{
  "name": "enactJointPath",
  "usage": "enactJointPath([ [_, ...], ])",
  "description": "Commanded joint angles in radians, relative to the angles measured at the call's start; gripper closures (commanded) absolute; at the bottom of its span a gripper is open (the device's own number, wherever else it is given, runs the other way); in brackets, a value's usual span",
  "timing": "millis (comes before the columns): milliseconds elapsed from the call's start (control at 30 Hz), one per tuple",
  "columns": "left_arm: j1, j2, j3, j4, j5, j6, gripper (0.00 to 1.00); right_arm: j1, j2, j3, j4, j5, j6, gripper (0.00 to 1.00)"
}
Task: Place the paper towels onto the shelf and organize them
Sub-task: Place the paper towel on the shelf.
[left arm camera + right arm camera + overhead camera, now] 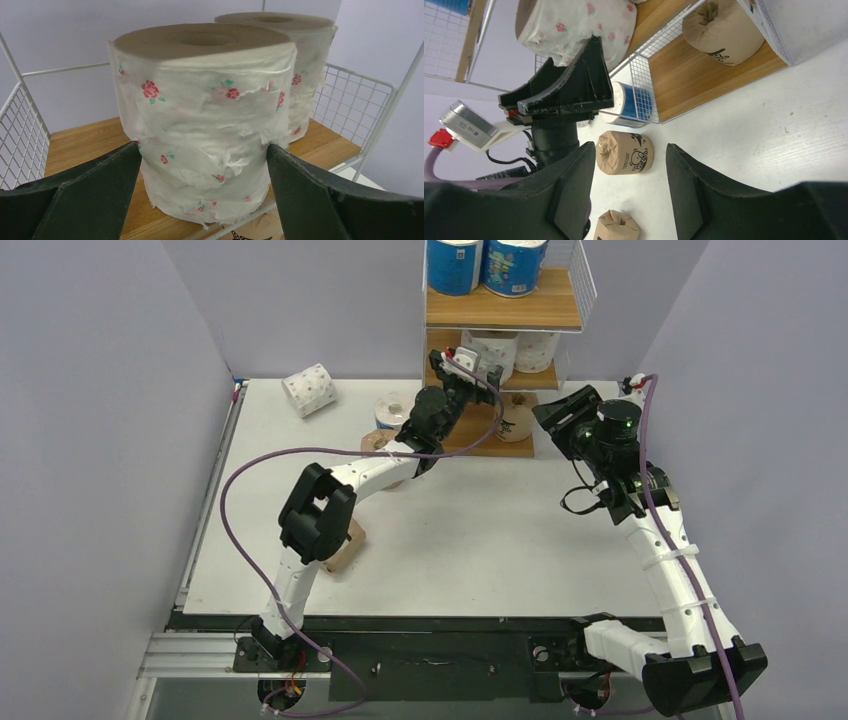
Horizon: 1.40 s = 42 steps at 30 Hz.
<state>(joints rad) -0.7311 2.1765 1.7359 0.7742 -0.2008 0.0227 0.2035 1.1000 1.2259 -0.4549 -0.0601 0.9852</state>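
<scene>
The shelf (503,310) stands at the table's far edge. Two blue paper towels (455,265) sit on its top board, and a brown one (515,420) sits on the bottom board. My left gripper (465,365) reaches into the middle tier. There its open fingers (100,185) flank a white rose-print roll (205,115) standing upright at the board's front edge, tips at its sides. A second white roll (305,75) stands to the right of it. My right gripper (560,412) hovers open and empty right of the shelf.
On the table lie a white dotted roll (308,390), an upright blue roll (393,410), a brown roll (625,152) near the shelf and another (343,545) under my left elbow. Wire mesh sides (20,135) close the tier left and right.
</scene>
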Motion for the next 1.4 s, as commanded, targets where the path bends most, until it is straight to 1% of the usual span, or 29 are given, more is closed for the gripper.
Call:
enactJointPath([
  [0,0.014,0.032,0.077,-0.018,-0.018,0.022,0.07,-0.001,-0.051,-0.037,0.038,0.035,-0.037,0.50],
  [300,0.030,0.075,0.151,-0.052,-0.028,0.015,0.07,-0.001,-0.144,-0.119,-0.001,0.071,-0.073,0.51],
  [633,0.051,0.127,0.237,-0.075,-0.014,-0.016,0.07,0.001,-0.306,-0.277,-0.022,0.132,-0.078,0.52],
  [733,0.051,0.143,0.265,-0.082,-0.007,-0.049,0.06,0.001,-0.307,-0.285,-0.034,0.129,-0.084,0.52],
  [1367,0.059,0.204,0.326,-0.117,0.018,-0.091,0.06,0.004,-0.327,-0.289,-0.062,0.150,-0.113,0.52],
])
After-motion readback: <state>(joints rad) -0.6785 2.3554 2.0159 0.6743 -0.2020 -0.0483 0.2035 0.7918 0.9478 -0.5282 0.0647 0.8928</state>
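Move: The left hand still grips the flowered roll at the middle shelf's front edge; the free spot for the roll is about 5 cm straight ahead, at the same height. From that hand, the second flowered roll stands roughly 4 cm farther out and 11 cm to the right, and the kraft roll on the bottom shelf about 3 cm ahead, 9 cm right and 20 cm lower. From the empty right hand, the free spot lies some 21 cm ahead and 13 cm left, about level. Pinching the flowered roll between its two fingers, the left hand slides it almost level about 5 cm forward, deeper over the middle shelf's board and up alongside the second flowered roll, slowing toward the end with its grip unchanged. The empty right hand backs away from the shelf, some 6 cm back, 5 cm down and a little right, rolling slightly. ##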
